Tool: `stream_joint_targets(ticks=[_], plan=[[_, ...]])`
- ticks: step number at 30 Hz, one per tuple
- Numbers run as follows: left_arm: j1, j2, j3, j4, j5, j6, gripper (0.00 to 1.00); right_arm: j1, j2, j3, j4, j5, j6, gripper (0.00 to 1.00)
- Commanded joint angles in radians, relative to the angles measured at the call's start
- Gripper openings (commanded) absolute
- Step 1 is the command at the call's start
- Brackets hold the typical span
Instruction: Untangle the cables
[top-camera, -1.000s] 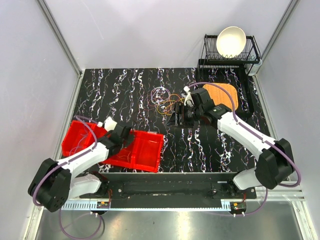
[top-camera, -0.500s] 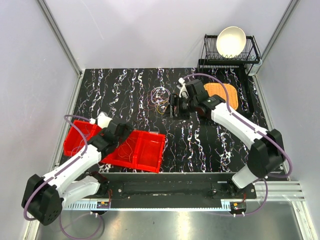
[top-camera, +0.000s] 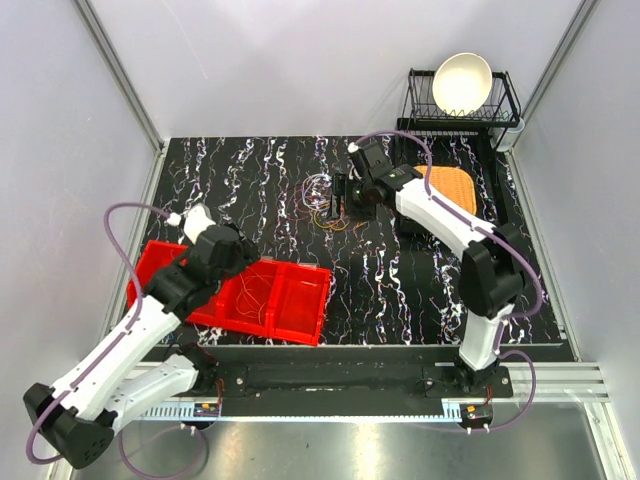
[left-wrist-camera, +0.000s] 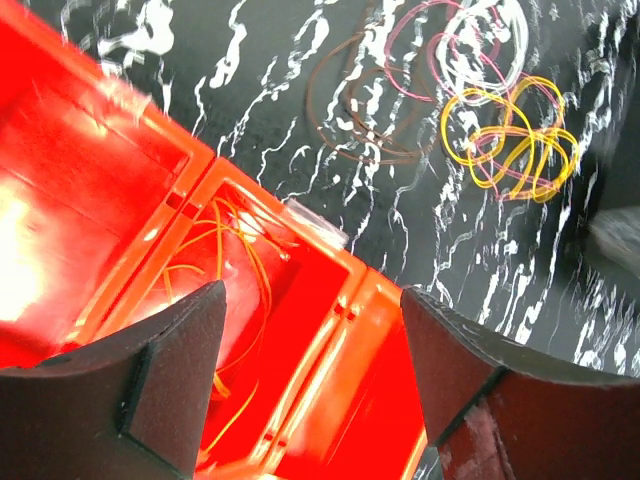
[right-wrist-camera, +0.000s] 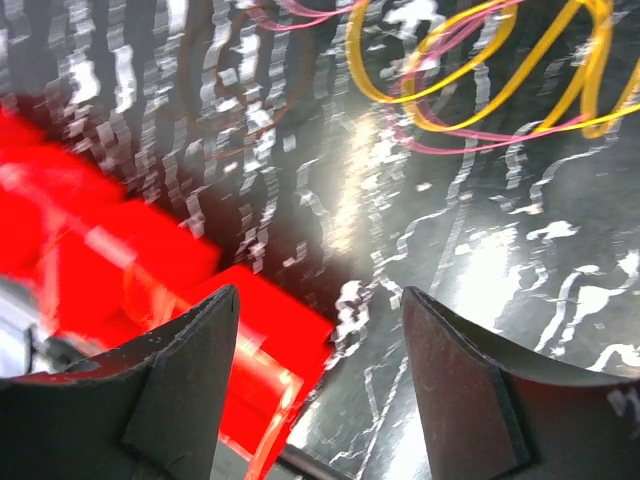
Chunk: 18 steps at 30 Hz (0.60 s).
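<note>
The cables (top-camera: 325, 198) lie as a tangle of thin loops on the black marbled table. In the left wrist view they show as yellow loops (left-wrist-camera: 512, 135), pink and white loops (left-wrist-camera: 468, 45) and a dark brownish loop (left-wrist-camera: 355, 115). An orange cable (left-wrist-camera: 232, 272) lies inside the red bin (left-wrist-camera: 205, 175). My left gripper (left-wrist-camera: 312, 295) hangs open above that bin (top-camera: 300, 318), nothing between its fingers. My right gripper (top-camera: 345, 195) hovers open at the tangle's right edge; yellow (right-wrist-camera: 470, 75) and pink strands lie just beyond its fingertips (right-wrist-camera: 320, 295).
A black dish rack with a white bowl (top-camera: 462, 82) stands at the far right corner. An orange woven mat (top-camera: 448, 185) lies in front of it, under the right arm. Grey walls close in the table on three sides.
My left gripper has opened and lifted up and back from the red bin, leaving the orange cable inside. The right gripper has moved away from me, up to the tangle.
</note>
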Motion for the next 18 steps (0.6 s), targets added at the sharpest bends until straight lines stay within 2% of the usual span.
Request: stream_joint_targets(ticks=[1, 6, 9, 13, 18], plan=[[-0.007, -0.016, 0.150, -0.170, 0.036, 0.235, 0.74, -0.041, 0.068, 0.079, -0.052, 0.092, 0.007, 0.71], [-0.007, -0.045, 0.216, -0.247, 0.053, 0.361, 0.75, -0.063, 0.124, 0.065, -0.007, 0.101, 0.139, 0.68], [-0.007, -0.066, 0.195, -0.215, 0.084, 0.426, 0.75, -0.073, 0.144, 0.022, 0.067, 0.089, 0.222, 0.69], [-0.007, -0.102, 0.087, -0.154, 0.070, 0.518, 0.75, -0.084, 0.193, 0.031, 0.112, 0.087, 0.286, 0.68], [-0.009, -0.149, 0.065, -0.129, 0.080, 0.529, 0.74, -0.089, 0.282, 0.086, 0.127, 0.063, 0.329, 0.68]])
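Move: The yellow cable lies about 9 cm ahead of the right hand, some 1 cm to its left and 13 cm below. The white cable loop is about 5 cm farther out than the yellow one and 4 cm left of it. The red bin's right-hand compartment sits some 11 cm back and 8 cm to the left of the right hand. From the left hand, the yellow cable is about 17 cm ahead, 19 cm to the right and 16 cm below. With its fingers still wide open, the right hand sinks about 8 cm while reaching 5 cm forward towards the yellow cable, drifting a little right and turning clockwise some 20 degrees as its fingers tip steeper down over the cables. The left hand, open and empty above the red bin, rises about 4.5 cm and then dips most of the way down again, drawing 4 cm back and a bit left while its left side rolls up and it swings clockwise, each some 20 degrees. ##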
